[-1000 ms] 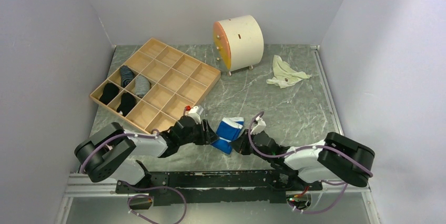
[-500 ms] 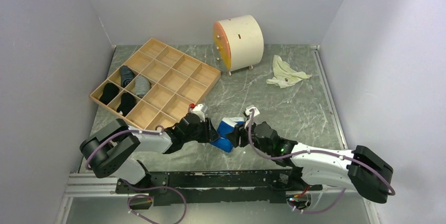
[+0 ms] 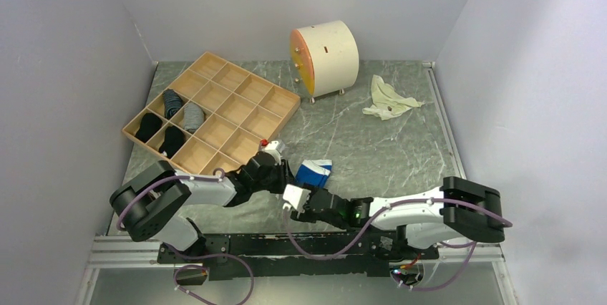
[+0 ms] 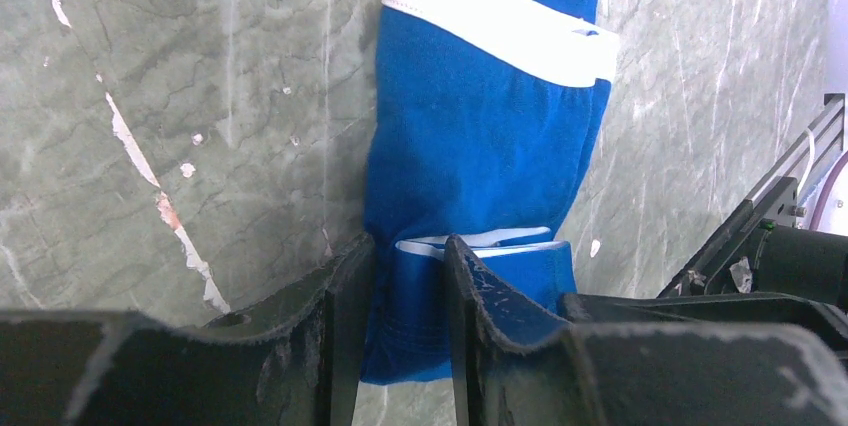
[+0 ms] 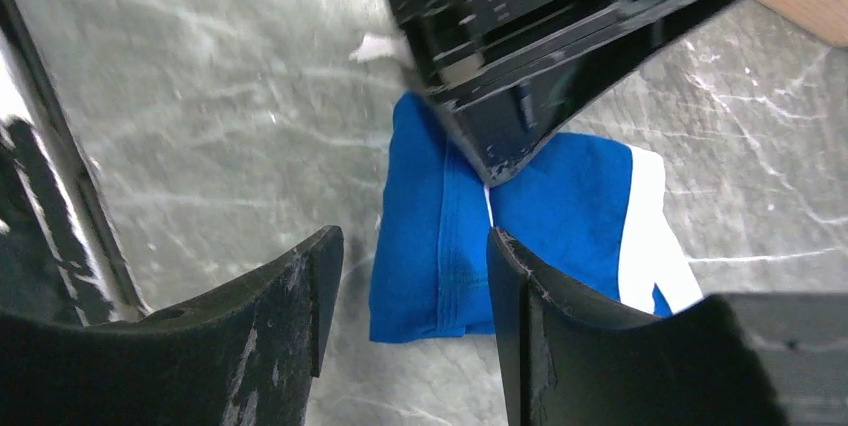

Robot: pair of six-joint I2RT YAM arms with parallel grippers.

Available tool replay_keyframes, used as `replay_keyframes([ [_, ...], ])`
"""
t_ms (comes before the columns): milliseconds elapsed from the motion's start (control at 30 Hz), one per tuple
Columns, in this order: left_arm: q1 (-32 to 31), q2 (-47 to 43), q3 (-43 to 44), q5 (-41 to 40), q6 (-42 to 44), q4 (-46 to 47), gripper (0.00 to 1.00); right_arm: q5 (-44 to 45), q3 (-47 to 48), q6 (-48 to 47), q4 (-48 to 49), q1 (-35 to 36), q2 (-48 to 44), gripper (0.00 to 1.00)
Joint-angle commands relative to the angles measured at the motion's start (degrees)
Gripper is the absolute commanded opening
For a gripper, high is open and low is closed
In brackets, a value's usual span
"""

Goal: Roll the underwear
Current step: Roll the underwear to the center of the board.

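The blue underwear [image 3: 315,172] with a white waistband lies partly rolled on the marble table in front of the arms. My left gripper [image 3: 289,180] reaches it from the left. In the left wrist view the left gripper [image 4: 410,276] is shut on the folded near end of the underwear [image 4: 480,136]. My right gripper [image 3: 300,193] has come round to the near side. In the right wrist view the right gripper [image 5: 415,256] stands open just short of the underwear's [image 5: 440,236] rolled edge, holding nothing. The left gripper's fingers [image 5: 520,96] show pressing into the cloth.
A wooden compartment tray [image 3: 247,89] with several dark socks [image 3: 172,104] sits at the back left. A round white cabinet [image 3: 326,51] stands at the back. A crumpled white cloth [image 3: 390,101] lies at the back right. Walls close in on both sides.
My right gripper has opened, let go of the underwear and swung left to its near side. My left gripper has closed tighter on the fold.
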Motion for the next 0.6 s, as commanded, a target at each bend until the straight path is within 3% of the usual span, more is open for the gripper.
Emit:
replay_keyframes([
  [0, -0.4, 2.6, -1.2, -1.4, 2.4, -10.6, 0.39, 6.8, 1.5, -10.1, -0.3, 2.8, 2.3, 0.59],
  [267, -0.4, 1.6, -0.6, -1.6, 3.1, -11.9, 0.39, 7.0, 0.0, -14.8, 6.1, 3.3, 6.8, 0.59],
  [367, -0.4, 1.6, -1.0, -1.4, 2.9, -11.6, 0.39, 9.1, 0.3, -16.2, 7.4, 3.3, 10.1, 0.54],
  [467, -0.3, 0.8, -1.7, -1.5, 2.6, -11.3, 0.39, 10.3, -0.4, -17.2, 9.9, 3.3, 12.2, 0.41],
  [567, -0.3, 0.3, -2.3, -1.2, 1.6, -10.9, 0.41, 7.9, 0.6, -16.9, 8.6, 3.3, 11.8, 0.11],
])
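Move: The rolled near end of the underwear lies about 3 cm ahead, 1 cm left and 3 cm below the right hand. From the left hand, which already pinches its far-left part, the middle of that end is roughly 1 cm back and 2 cm right, level with the fingers. The white waistband end lies about 10 cm ahead, 4 cm right and 4 cm below the right hand; the wooden box's middle is some 25 cm ahead and 25 cm left of that hand. The underwear's rolled end stays pinched in the left fingers, which hold still while the right hand sinks a little over 3 cm onto the roll's near-right part, easing about 1 cm forward late on. The right wrist rolls some 20 degrees, its left side dropping, and its open fingers close around the cloth beside the left gripper to pinch it. ##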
